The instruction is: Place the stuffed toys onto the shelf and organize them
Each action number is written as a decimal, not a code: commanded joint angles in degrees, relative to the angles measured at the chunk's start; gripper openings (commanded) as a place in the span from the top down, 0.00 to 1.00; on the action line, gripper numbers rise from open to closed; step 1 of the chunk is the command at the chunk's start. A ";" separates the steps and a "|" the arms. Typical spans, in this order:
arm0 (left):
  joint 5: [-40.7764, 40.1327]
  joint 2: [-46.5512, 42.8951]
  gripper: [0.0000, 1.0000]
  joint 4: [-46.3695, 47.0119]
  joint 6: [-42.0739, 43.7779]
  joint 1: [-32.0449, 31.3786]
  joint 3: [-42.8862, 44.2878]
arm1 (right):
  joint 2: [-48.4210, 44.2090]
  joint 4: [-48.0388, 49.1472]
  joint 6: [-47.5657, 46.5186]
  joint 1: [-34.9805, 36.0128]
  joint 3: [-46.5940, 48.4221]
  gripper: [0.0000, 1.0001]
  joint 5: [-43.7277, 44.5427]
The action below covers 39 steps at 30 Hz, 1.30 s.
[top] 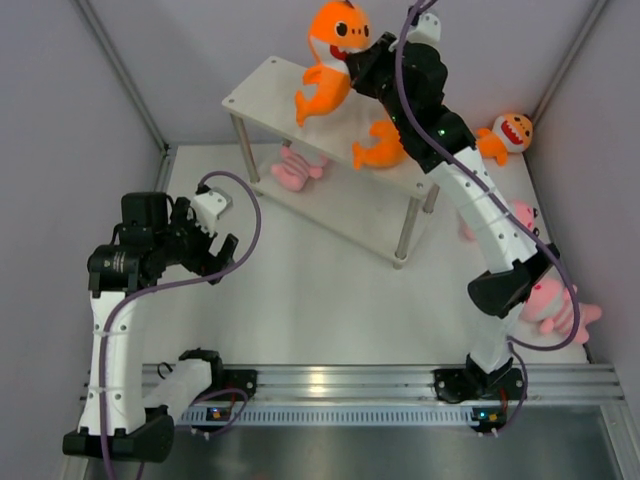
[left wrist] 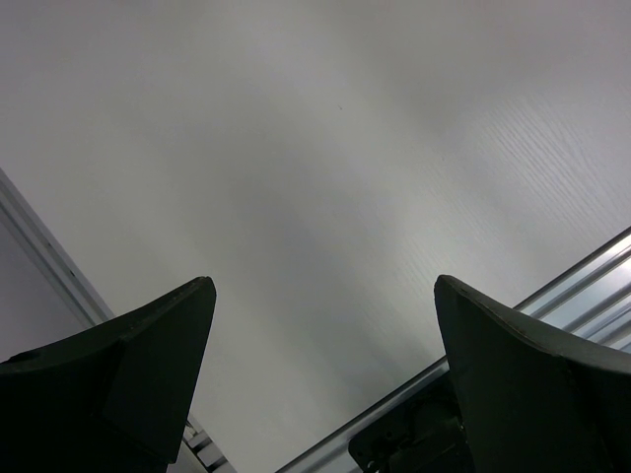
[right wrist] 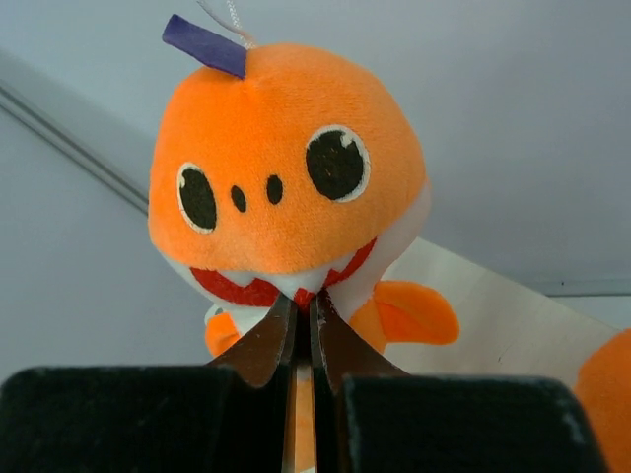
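Observation:
My right gripper (top: 360,62) (right wrist: 304,307) is shut on an orange shark plush (top: 333,50) (right wrist: 286,168), pinching it just under its red mouth, over the back of the white shelf (top: 262,92) (right wrist: 498,315). A second orange plush (top: 380,148) (right wrist: 609,394) lies on the top tier by the right arm. The third orange plush (top: 508,134) sits on the table at the back right. One pink plush (top: 298,168) lies on the lower tier. Two more pink plushes (top: 520,216) (top: 556,306) lie beside the right arm. My left gripper (top: 222,252) (left wrist: 325,286) hangs open over bare table.
The shelf's silver legs (top: 405,236) stand mid-table. Grey walls close in on the left, back and right. An aluminium rail (top: 330,380) (left wrist: 582,281) carrying both arm bases runs along the near edge. White table (top: 300,300) lies between the left arm and the shelf.

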 commanded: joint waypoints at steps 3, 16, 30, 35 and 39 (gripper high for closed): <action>0.54 -0.95 0.01 -0.10 1.33 -0.18 -0.72 | -6.29 5.11 1.41 2.11 -5.37 1.00 2.81; 0.37 -1.22 0.01 -0.18 1.42 -0.18 -1.07 | -6.47 5.55 5.37 2.11 -11.89 0.80 1.76; 1.16 -1.13 0.01 -0.01 2.04 -0.18 -2.21 | -7.70 7.66 6.16 2.11 -15.24 0.55 3.26; -0.06 -0.69 0.01 1.83 2.39 -0.18 -4.75 | -8.58 8.98 4.76 2.11 -14.45 0.55 2.20; -12.43 -1.13 0.01 13.94 -0.50 -0.18 -15.02 | -11.47 11.08 -1.28 2.11 -13.39 0.52 -1.48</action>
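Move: The right hand holds the orange shark toy by its mouth. The spot on the shelf top where it is set lies about 4 cm left, level in reach and roughly 13 cm below that hand. The other orange shark on the shelf stands about 10 cm right and 5 cm back, 12 cm down. The shelf top's left end is some 19 cm left and 4 cm ahead, 15 cm down. From the left hand, the spot is about 25 cm ahead, 19 cm right and 8 cm higher. Still pinching the shark by its mouth, the right fingers ease back a centimetre or so, then lower the toy about 4 cm onto the shelf top and open in stages to nearly half, letting go. The hand sinks a little more while opening, its fingertips tipping down slightly, then lifts about 1 cm. The empty left hand, wide open, dips about 5 cm at the end. ##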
